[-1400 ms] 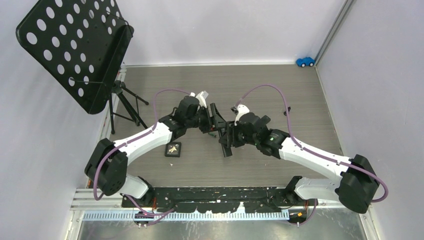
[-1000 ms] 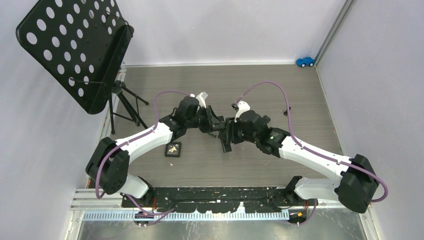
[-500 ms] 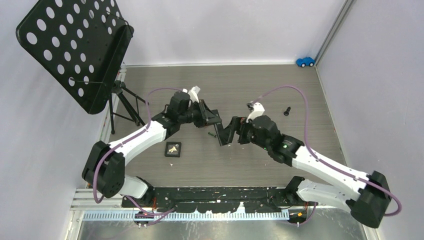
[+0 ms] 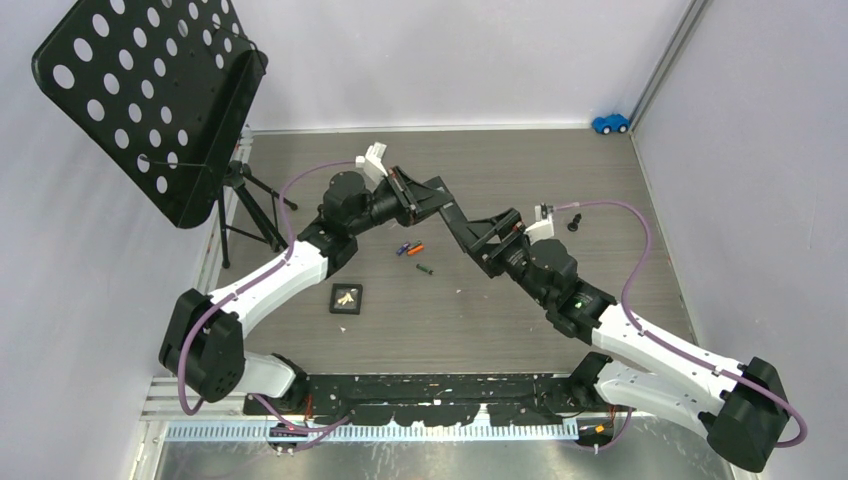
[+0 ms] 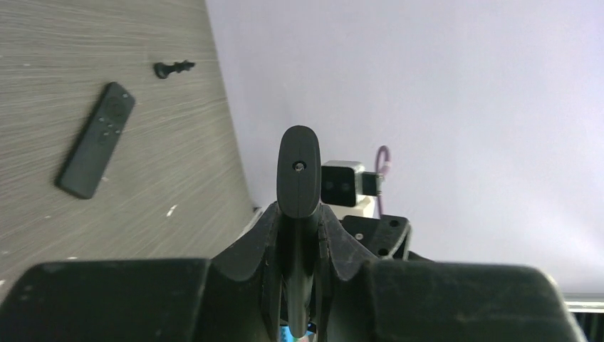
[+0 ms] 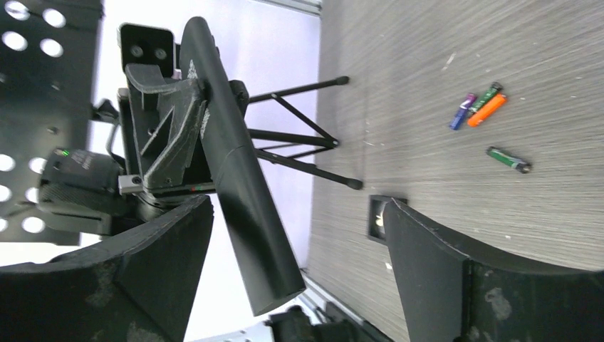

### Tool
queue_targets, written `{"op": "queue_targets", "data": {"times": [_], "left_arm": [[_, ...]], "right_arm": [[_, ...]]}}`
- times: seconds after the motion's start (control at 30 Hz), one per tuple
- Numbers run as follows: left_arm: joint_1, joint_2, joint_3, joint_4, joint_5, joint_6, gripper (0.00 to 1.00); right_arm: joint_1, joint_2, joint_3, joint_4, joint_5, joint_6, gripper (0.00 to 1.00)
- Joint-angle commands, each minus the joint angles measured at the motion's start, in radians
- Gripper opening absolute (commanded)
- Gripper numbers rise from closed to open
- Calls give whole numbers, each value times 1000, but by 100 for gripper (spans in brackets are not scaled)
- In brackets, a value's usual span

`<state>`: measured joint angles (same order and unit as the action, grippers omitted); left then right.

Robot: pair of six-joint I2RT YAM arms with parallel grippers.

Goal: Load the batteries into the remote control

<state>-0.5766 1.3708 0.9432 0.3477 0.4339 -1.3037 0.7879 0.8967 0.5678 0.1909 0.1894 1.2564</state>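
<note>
My left gripper [image 5: 299, 214] is shut on a black remote control [image 5: 299, 167], held off the table and pointing toward the right arm. In the top view the left gripper [image 4: 405, 195] grips the remote [image 4: 448, 215] near one end. The remote's free end [image 6: 267, 263] lies between the wide-open fingers of my right gripper [image 6: 295, 210] without touching them. The right gripper [image 4: 482, 237] hovers just right of it. The batteries lie on the table: a blue, green and orange cluster [image 6: 478, 107], [image 4: 410, 247] and a dark green one [image 6: 508, 159], [image 4: 424, 269].
A second black remote [image 5: 96, 149] lies flat on the table near a small black chess-like piece [image 5: 173, 68], [image 4: 574, 222]. A small black tray with gold-coloured pieces in it sits front left. A perforated black stand on a tripod [image 4: 245, 205] stands at the left, a blue toy car [image 4: 610, 123] at the back right.
The right gripper's jaws have opened wide and the arm has risen. The left arm has raised its remote toward the back, which uncovered the batteries on the table.
</note>
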Motion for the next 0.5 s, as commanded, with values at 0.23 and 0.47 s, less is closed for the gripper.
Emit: {"op": "queue_targets", "data": {"times": [0.23,0.47], "left_arm": [[-2,-38,-12,221,6,-159,0],[-2,-63,-1,218,-27,-175,0]], "right_arm": [[1,21,-8,211,60,129,69],[-1,21,-44,225,25,85,46]]}}
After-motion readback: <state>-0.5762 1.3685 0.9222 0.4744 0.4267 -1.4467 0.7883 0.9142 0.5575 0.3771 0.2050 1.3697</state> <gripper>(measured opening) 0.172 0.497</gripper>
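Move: My left hand pinches the remote; its middle lies about 4 cm back, 3 cm right and slightly below the left fingers. From my right hand, open around the remote's free near end, that middle is some 4 cm ahead, 3 cm left and a little above. On the table, about 24 cm below the right hand, the loose green battery is roughly 3 cm ahead and 9 cm left, and the battery trio about 8 cm ahead and 13 cm left. My right hand closes its fingers from nearly wide open to about half around the remote's free near end, while it rises some 4 cm and tilts its fingertips up about 10 degrees. My left hand keeps its grip on the remote, lifting roughly 2.5 cm before levelling off, its fingertips also tilting up a little. Right-finger contact can't be made out. ##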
